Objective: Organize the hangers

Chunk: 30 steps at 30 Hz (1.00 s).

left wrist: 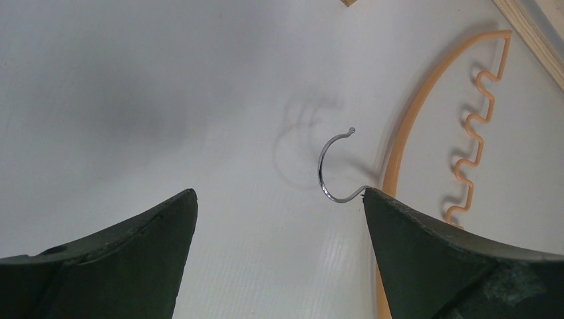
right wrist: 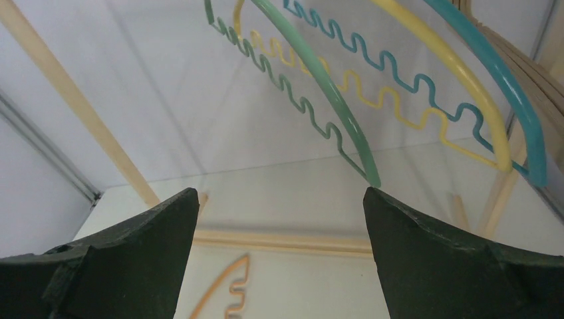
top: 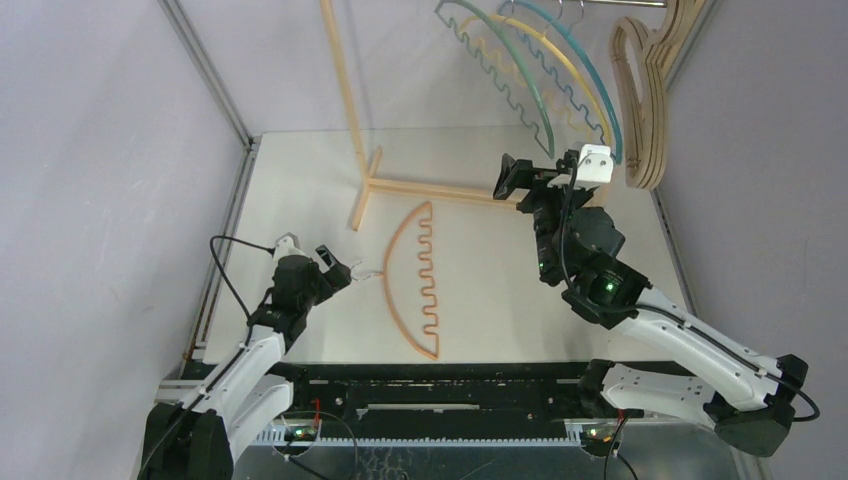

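Observation:
An orange hanger [top: 412,285] lies flat on the white table, its metal hook [top: 368,272] pointing left. My left gripper [top: 343,262] is open just left of that hook. In the left wrist view the hook [left wrist: 327,166] curls ahead of the gripper [left wrist: 279,199], its base by the right fingertip [left wrist: 399,219], and the orange hanger [left wrist: 409,126] runs past that finger. My right gripper [top: 505,178] is raised and open with nothing in it, just below the hanging green hanger [right wrist: 312,73], yellow hanger [right wrist: 452,66] and teal hanger [right wrist: 509,83]. Pale wooden hangers [top: 645,100] hang at the far right.
The tall wooden rack [top: 345,90] stands at the back, its base bar [top: 440,190] lying across the table behind the orange hanger. Metal frame posts [top: 205,70] and lilac walls close in both sides. A black rail [top: 440,375] runs along the near edge.

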Motion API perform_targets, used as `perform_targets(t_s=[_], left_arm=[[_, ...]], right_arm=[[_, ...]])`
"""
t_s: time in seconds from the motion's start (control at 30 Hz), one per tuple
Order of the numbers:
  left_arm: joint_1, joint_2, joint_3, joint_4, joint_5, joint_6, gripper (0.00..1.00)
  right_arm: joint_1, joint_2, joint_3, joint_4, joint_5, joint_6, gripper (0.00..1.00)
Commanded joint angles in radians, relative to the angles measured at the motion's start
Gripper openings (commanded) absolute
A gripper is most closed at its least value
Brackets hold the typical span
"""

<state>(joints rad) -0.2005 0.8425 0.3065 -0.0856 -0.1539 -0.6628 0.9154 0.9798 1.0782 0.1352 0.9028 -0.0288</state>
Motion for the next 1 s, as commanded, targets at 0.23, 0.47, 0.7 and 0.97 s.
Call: perform_targets(t_s=[0.23,0.47,0.7,0.97], left_arm=[[0.006,0.034,0.047,0.042,0.012,0.018,0.99],[0.006,0.027,0.043,0.040,0.009,0.016,0.99],[0.007,0.015,0.038,0.038,0.000,0.013,0.99],[0.006,0.030,0.029,0.045,-0.008,0.011,1.00]], right_arm=[[0.296,0.068,0.000,-0.273,0.049,0.035,0.97],[0.331,0.242,-0.001,-0.437,-0.251,0.222,0.92],[0.280,0.490,0.002,-0.401,-0.462,0.320,0.75],[0.286,0.751,0.107,-0.406,-0.558,0.381,0.71]])
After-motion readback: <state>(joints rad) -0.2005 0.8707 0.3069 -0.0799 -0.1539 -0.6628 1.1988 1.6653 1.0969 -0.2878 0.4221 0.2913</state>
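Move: The orange hanger, last on the table, has its middle roughly 23 cm to the right hand's left, about level fore and aft, and some 41 cm below. Just hung, the green hanger's middle is about 15 cm ahead, 2 cm left and 5 cm above; the rack's bottom bar lies on the table, its middle 20 cm ahead, 10 cm left, 41 cm down. From the left hand, the orange hanger's middle is about 13 cm right, 4 cm ahead, 6 cm below. The orange hanger is what the empty right hand heads for: it backs off from the green hanger, sweeping left, then drops steeply, in all some 33 cm down, 21 cm left and 8 cm back, to just above the hanger's near half. On the way the wrist tips down about 45 degrees, turns counter-clockwise and rolls its left side down, while the wide-open fingers close partway, with no touch to be seen. ##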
